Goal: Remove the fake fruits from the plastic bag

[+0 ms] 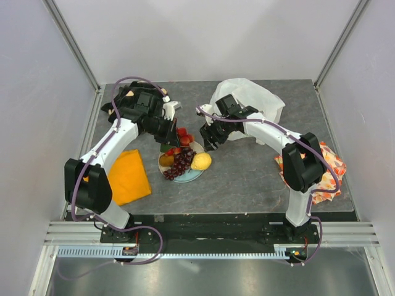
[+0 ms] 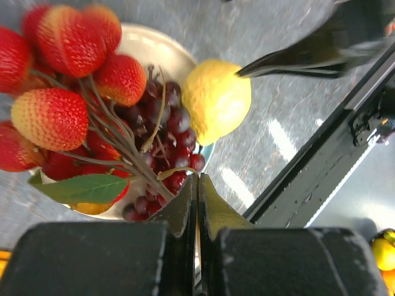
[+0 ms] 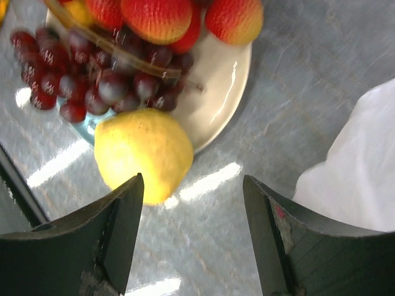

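A pale plate [image 1: 192, 175] holds a red berry cluster [image 1: 183, 137], a dark grape bunch [image 1: 181, 162] and a yellow lemon [image 1: 201, 161]. In the left wrist view the berries [image 2: 68, 68] fill the upper left. The grapes [image 2: 170, 129] and the lemon [image 2: 216, 102] lie on the plate [image 2: 148, 46]. My left gripper [image 1: 168, 143] [image 2: 198, 179] is shut just over the plate's edge, with the berry stems between its jaws. My right gripper [image 1: 210, 140] [image 3: 192, 185] hangs open and empty over bare table beside the lemon [image 3: 142, 154]. The white plastic bag [image 1: 253, 98] [image 3: 358, 166] lies behind it.
An orange cloth [image 1: 128, 176] lies at the front left. A fruit-patterned cloth [image 1: 327, 169] sits under the right arm at the table's right edge. An orange-yellow piece [image 1: 165, 161] lies on the plate's left side. The black base rail [image 2: 308, 166] runs along the near edge.
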`<action>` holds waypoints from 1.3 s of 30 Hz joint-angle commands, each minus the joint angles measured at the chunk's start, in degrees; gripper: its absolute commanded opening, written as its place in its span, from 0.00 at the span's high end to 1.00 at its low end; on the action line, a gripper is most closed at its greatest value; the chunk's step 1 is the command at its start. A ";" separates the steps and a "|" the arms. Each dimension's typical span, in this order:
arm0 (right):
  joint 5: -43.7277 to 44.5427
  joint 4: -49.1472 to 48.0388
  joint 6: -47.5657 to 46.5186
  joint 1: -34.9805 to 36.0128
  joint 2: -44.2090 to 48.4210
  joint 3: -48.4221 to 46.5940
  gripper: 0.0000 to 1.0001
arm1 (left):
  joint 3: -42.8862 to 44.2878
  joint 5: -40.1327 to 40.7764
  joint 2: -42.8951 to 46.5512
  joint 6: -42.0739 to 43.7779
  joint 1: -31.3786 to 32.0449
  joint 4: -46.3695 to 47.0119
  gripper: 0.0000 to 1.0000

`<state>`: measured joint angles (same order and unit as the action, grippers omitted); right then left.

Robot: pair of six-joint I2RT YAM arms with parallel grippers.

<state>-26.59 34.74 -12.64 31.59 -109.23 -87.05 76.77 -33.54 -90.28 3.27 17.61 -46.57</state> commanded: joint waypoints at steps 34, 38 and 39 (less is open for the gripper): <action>-4.61 5.60 -4.93 -0.31 2.53 -0.93 0.24 | 1.97 0.48 3.36 1.21 0.24 0.60 0.23; -4.70 5.69 -4.76 -0.31 2.44 -1.02 0.24 | 7.32 6.98 1.87 5.95 -0.20 -0.01 0.21; -4.79 5.69 -4.93 -0.31 2.44 -1.02 0.24 | 8.73 8.13 1.25 7.35 -0.38 -0.54 0.21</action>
<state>-29.76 40.42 -16.91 31.59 -106.63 -85.67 78.39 -31.22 -88.75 4.23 17.69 -47.09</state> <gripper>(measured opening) 0.761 0.785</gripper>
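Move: The left hand, shut on the strawberries' stem with the fruit some 8 cm below and 4 cm ahead, is over the plate: its middle lies about 15 cm beneath and 2 cm to the right. From this hand, the grapes are 3 cm back, the brown fruit 5 cm left and 1 cm back, and the lemon 9 cm right, 1 cm back. From the right hand, the plate is about 12 cm left and 4 cm back. Down and slightly back by about 1 cm, the left hand dips over the plate, then stays there while its fingers open wide and let go of the strawberries' stem; after that it rises about 2.5 cm, edging forward at the end. The right hand, still open and empty, backs off some 3 cm and a little right early on, beside the lemon. ##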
